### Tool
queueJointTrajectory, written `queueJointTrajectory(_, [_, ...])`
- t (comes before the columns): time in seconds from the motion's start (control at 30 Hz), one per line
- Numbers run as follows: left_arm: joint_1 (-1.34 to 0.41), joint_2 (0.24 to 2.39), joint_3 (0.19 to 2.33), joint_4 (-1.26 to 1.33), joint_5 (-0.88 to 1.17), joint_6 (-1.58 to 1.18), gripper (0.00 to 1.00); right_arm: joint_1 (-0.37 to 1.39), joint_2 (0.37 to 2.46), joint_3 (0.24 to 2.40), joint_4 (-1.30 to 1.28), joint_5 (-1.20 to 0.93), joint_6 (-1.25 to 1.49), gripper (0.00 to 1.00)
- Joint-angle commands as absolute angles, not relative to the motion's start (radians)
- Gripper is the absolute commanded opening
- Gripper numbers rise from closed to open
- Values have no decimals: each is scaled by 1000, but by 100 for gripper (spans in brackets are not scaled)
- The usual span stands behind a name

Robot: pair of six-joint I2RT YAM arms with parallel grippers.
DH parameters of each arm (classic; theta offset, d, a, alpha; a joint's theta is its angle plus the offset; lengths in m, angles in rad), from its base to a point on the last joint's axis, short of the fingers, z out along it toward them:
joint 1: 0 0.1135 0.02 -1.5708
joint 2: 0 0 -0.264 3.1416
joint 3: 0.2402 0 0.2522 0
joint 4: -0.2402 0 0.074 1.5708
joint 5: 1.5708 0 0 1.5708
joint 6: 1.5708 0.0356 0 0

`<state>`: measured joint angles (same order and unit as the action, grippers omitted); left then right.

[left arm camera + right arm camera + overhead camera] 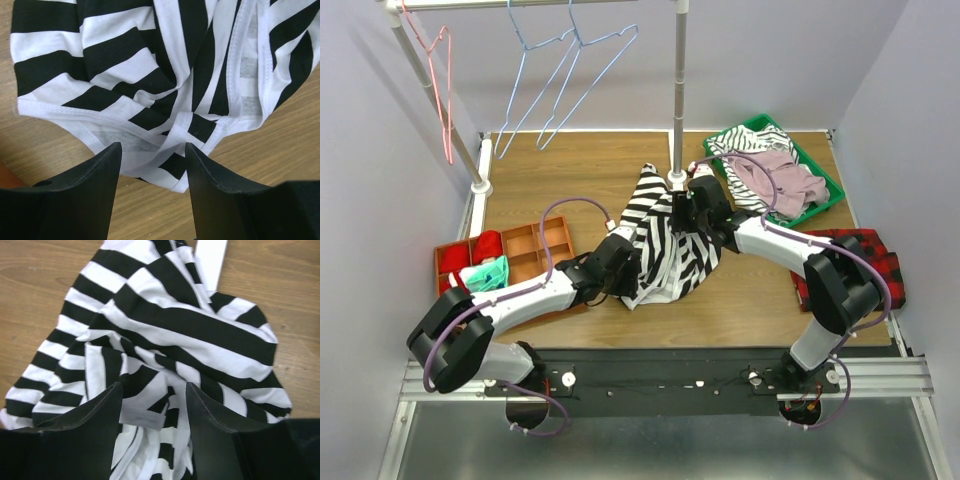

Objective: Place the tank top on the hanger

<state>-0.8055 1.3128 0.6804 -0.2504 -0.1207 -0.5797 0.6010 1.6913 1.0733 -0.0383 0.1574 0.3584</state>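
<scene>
The black-and-white striped tank top [665, 245] lies crumpled on the wooden table in the middle. My left gripper [623, 258] is open at its left hem; in the left wrist view the hem [165, 150] lies between the open fingertips of the gripper [152, 150]. My right gripper [686, 214] is open low over the top's far part; in the right wrist view it [152, 390] straddles bunched folds [165, 340]. Two light-blue wire hangers [582, 42] hang from the rail at the back, away from both grippers.
A pink-red hanger [442, 80] hangs at the far left. The rack's post [678, 90] stands just behind the tank top. A green bin [828, 196] with a pale pink garment sits back right, plaid cloth [880, 262] right, an orange compartment tray [525, 248] left.
</scene>
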Motion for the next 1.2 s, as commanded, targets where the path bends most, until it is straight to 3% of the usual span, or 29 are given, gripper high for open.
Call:
queueJointTrajectory(0.0, [-810, 1330, 667, -184, -49, -568, 63, 604, 1680, 1056, -9, 14, 380, 62])
queueJointTrajectory(0.1, [-810, 1353, 649, -158, -26, -577, 58, 603, 1697, 1043, 28, -11, 393, 62])
queueJointTrajectory(0.3, [-810, 1325, 626, -156, -14, -600, 34, 604, 1730, 1037, 23, -9, 393, 60])
queueJointTrajectory(0.33, [-810, 1316, 629, -166, -17, -600, 24, 604, 1729, 1038, 18, -8, 393, 53])
queueJointTrajectory(0.4, [-810, 1275, 635, -196, -35, -603, 15, 603, 1712, 1038, 3, 29, 396, 43])
queueJointTrajectory(0.43, [-810, 1258, 638, -210, -44, -606, 8, 604, 1704, 1042, 3, 46, 397, 30])
queueJointTrajectory(0.5, [-808, 1203, 643, -247, -86, -626, 3, 603, 1686, 1042, -47, 92, 400, 16])
queueJointTrajectory(0.53, [-810, 1183, 646, -259, -100, -633, 0, 603, 1662, 1042, -60, 110, 402, 4])
queueJointTrajectory(0.7, [-810, 1002, 678, -353, -201, -698, 0, 603, 1516, 1034, -132, 193, 437, 1])
queueJointTrajectory(0.9, [-805, 848, 876, -378, -285, -687, 0, 603, 1249, 1130, -230, 319, 439, 1])
queueJointTrajectory(1.03, [-805, 883, 1143, -273, -290, -608, 0, 603, 1144, 1299, -248, 370, 434, 1])
queueJointTrajectory(1.17, [-808, 1027, 1446, -239, -213, -526, 0, 603, 1169, 1611, -293, 420, 368, 1])
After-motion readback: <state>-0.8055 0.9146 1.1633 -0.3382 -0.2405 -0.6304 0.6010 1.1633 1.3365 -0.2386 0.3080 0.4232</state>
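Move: The tank top's white-edged near corner lies almost between the left fingers, about 1 cm back, 1 cm right and 3 cm below; the wooden tray is roughly 25 cm left and 2 cm ahead. For the right hand, the tank top's middle fold is about 1 cm back, 2 cm left and 3 cm down. The rack foot stands some 8 cm straight ahead of that hand, and the green basket about 20 cm right and 10 cm ahead. Down and slightly inward first, both hands settle a centimetre or two onto the tank top and shut on it, the left pinching the near corner, the right the middle fold a little later. Then both lift fast, over 30 cm, fingertips tipping up some 30 degrees, the right also swinging about 8 cm right, each keeping its grip. ##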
